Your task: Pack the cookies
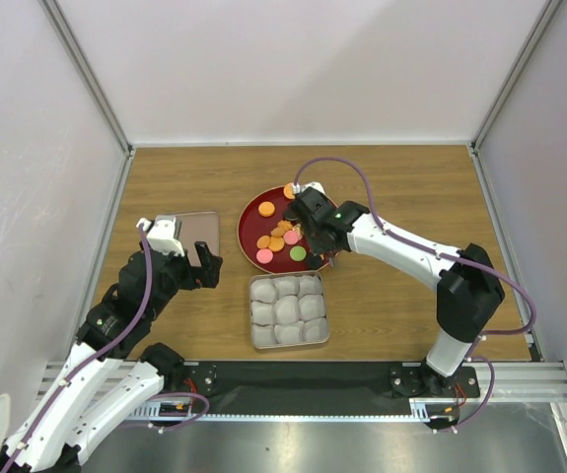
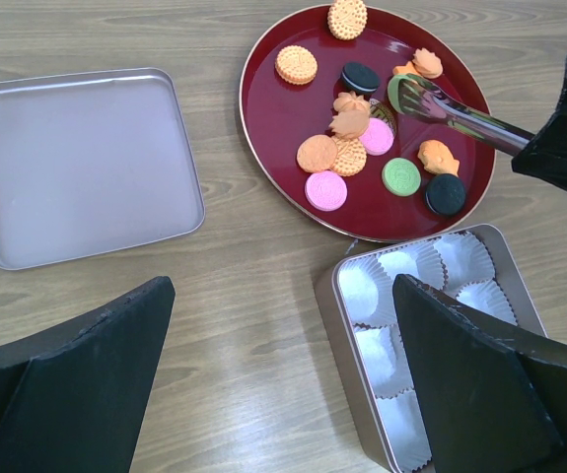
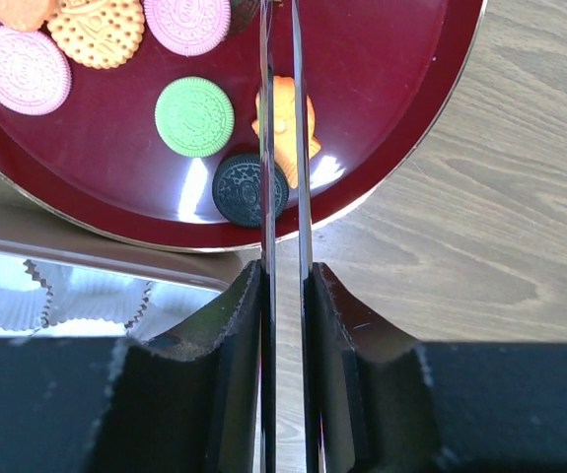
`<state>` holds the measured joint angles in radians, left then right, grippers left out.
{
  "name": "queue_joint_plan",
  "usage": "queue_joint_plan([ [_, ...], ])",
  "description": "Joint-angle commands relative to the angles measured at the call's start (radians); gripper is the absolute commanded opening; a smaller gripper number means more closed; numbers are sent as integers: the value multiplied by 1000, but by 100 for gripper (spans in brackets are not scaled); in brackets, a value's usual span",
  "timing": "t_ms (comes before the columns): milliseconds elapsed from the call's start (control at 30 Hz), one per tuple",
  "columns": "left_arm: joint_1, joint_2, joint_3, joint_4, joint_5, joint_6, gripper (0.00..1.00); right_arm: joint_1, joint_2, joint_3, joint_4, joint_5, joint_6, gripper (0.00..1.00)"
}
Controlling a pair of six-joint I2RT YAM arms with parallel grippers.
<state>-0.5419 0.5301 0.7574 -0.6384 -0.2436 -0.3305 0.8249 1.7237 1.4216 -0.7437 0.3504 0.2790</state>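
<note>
The cookies point(image 1: 281, 236) lie on a round red plate point(image 1: 253, 232); the left wrist view shows orange, pink point(image 2: 325, 190), green point(image 2: 401, 176) and black point(image 2: 446, 194) ones. My right gripper point(image 3: 285, 271) is shut on metal tongs point(image 2: 460, 113), whose two blades run nearly together over an orange cookie point(image 3: 283, 123) and a black one point(image 3: 244, 189). The tong tips point(image 2: 406, 94) sit low among the cookies at the plate's far side; I cannot tell if they hold one. My left gripper point(image 2: 283, 296) hangs open over bare wood, left of the tin.
A square tin point(image 1: 252, 313) lined with pale paper cups point(image 2: 367, 294) stands just in front of the plate. Its flat lid point(image 2: 86, 163) lies on the table to the left. White walls enclose the wooden table on three sides.
</note>
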Motion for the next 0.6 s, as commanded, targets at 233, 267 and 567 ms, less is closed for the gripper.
queue_joint_plan([
  [233, 2, 1, 8, 25, 3, 11, 100, -21, -246, -1, -83, -183, 0, 8],
  [267, 2, 2, 10, 23, 6, 11, 100, -21, -266, -9, -91, -203, 3, 6],
  [567, 2, 11, 8, 28, 21, 16, 100, 63, -409, -87, -177, -439, 17, 5],
])
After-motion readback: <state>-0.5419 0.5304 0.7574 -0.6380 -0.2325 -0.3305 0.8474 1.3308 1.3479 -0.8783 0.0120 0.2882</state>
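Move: The right hand holds the tongs, their tips on a green cookie on the plate about 8 cm ahead, 5 cm to its left and 11 cm below. The container it goes to has its middle some 14 cm back, 7 cm left. The other green cookie lies level with the hand, 5 cm left; the black cookie is 2 cm back, straight below. From the left hand, the container is roughly 17 cm right, 5 cm back and 21 cm below. The tongs keep their pinch on the green cookie as the right hand lifts it off the plate, first nearly straight up and then swinging back while still rising, about 9 cm each way, carrying the cookie back towards the container. On the way the hand rolls its left side up some 20 degrees and turns a little counter-clockwise; the fingers keep their grip on the tongs. ##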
